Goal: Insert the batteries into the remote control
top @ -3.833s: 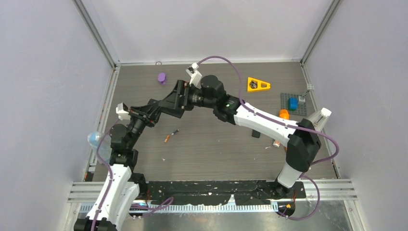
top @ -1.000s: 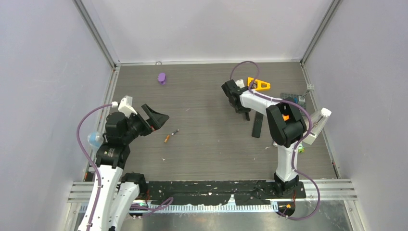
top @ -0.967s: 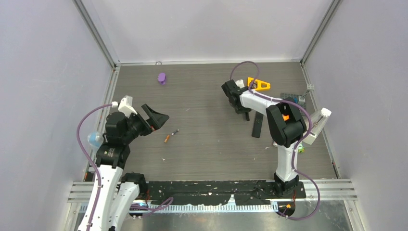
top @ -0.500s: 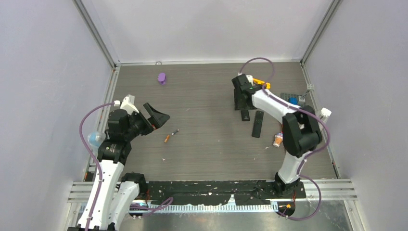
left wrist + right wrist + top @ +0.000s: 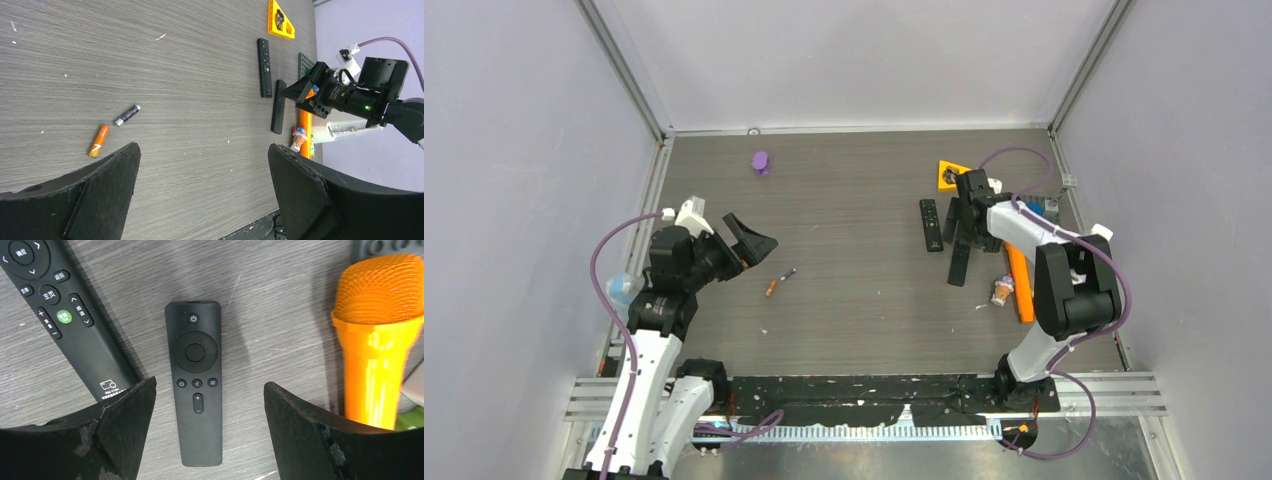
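Two batteries lie on the table left of centre: an orange one (image 5: 771, 288) (image 5: 98, 140) and a dark grey one (image 5: 788, 273) (image 5: 127, 115). Two black remotes lie at the right, a long many-buttoned one (image 5: 931, 224) (image 5: 65, 325) and a short one (image 5: 960, 262) (image 5: 197, 405), both buttons up. My right gripper (image 5: 959, 232) (image 5: 209, 387) is open and empty, hovering over the short remote, which lies between its fingers in the right wrist view. My left gripper (image 5: 749, 240) (image 5: 204, 150) is open and empty, raised just left of the batteries.
An orange toy microphone (image 5: 1019, 280) (image 5: 377, 340) lies right of the short remote, with a small ice-cream toy (image 5: 1001, 291) beside it. An orange triangle (image 5: 949, 175), a grey baseplate (image 5: 1034, 212) and a purple object (image 5: 761, 161) lie further back.
My right arm has swung from beside the left gripper back to the right and now hovers over the remotes. The long remote now lies uncovered. The left gripper has drawn back and stays open.
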Controlling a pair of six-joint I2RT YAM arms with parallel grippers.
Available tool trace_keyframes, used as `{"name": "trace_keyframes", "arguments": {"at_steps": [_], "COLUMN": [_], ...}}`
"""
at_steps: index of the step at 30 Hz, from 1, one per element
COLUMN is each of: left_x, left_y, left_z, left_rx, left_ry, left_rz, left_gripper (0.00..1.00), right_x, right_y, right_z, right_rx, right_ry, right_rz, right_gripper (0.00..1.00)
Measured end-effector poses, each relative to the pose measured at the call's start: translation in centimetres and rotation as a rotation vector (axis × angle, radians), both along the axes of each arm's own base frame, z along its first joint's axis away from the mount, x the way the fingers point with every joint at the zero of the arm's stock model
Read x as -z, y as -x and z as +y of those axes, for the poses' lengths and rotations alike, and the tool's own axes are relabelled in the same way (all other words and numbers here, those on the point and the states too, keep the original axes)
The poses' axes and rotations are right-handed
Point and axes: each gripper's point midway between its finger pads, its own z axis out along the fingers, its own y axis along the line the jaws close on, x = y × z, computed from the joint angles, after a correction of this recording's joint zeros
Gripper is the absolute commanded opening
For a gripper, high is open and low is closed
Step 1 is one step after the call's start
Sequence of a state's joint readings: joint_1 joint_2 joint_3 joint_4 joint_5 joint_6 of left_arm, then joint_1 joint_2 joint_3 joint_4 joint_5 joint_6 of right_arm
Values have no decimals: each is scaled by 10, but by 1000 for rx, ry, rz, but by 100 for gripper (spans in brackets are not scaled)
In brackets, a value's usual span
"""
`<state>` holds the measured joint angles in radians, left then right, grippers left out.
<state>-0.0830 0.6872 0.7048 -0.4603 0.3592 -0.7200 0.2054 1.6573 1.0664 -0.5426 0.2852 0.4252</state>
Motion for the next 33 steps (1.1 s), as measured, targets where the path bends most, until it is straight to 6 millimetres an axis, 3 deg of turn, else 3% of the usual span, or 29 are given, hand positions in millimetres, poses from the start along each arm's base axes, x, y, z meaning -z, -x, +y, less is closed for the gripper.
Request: {"name": "trace_keyframes", "arguments": {"at_steps": [9, 20, 23, 27, 30, 33], "left_x": [0, -1, -5, -13, -19, -26], "left_y": [0, 0, -1, -1, -1, 0], "left_z": [0, 0, 0, 0, -2, -7], "left_rx": [0, 0, 0, 0, 9, 38], "left_ry": [0, 0, 2, 3, 9, 25], "left_rz": [0, -1, -10, -29, -48, -74], "left_gripper": [100, 100, 99, 100, 100, 100], "right_x": [24, 32, 32, 30, 26, 3], "right_y": [1, -5, -6, -10, -11, -15], "right_z": [9, 7, 5, 4, 12, 32], "right_rx": [-16, 25, 45, 51, 28, -32], "right_ry": [-44, -103, -126, -161, -221, -332], "right_rz": [55, 51, 43, 27, 10, -47], "right_gripper": [73, 41, 31, 28, 27, 26]}}
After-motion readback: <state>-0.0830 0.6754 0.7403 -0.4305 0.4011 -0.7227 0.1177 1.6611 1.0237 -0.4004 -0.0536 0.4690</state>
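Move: The small black remote lies almost directly under the right hand, about 1 cm to its left and 4 cm down. The larger remote is some 9 cm ahead and 8 cm left, at table height like the rest; the orange toy lies roughly 7 cm back and 13 cm right, the ice-cream toy 9 cm back and 8 cm right. From the left hand the small remote is about 48 cm right, 9 cm ahead and 21 cm down. The small remote is pinched by its long edges near mid-length: the right hand sinks about 3 cm onto it, still partly open, and its fingers close. Keeping that grip, the hand lifts nearly 3 cm and swings left towards the larger remote, rolling its left side up to about 20 degrees. The empty, wide-open left hand rises about 2.5 cm. ##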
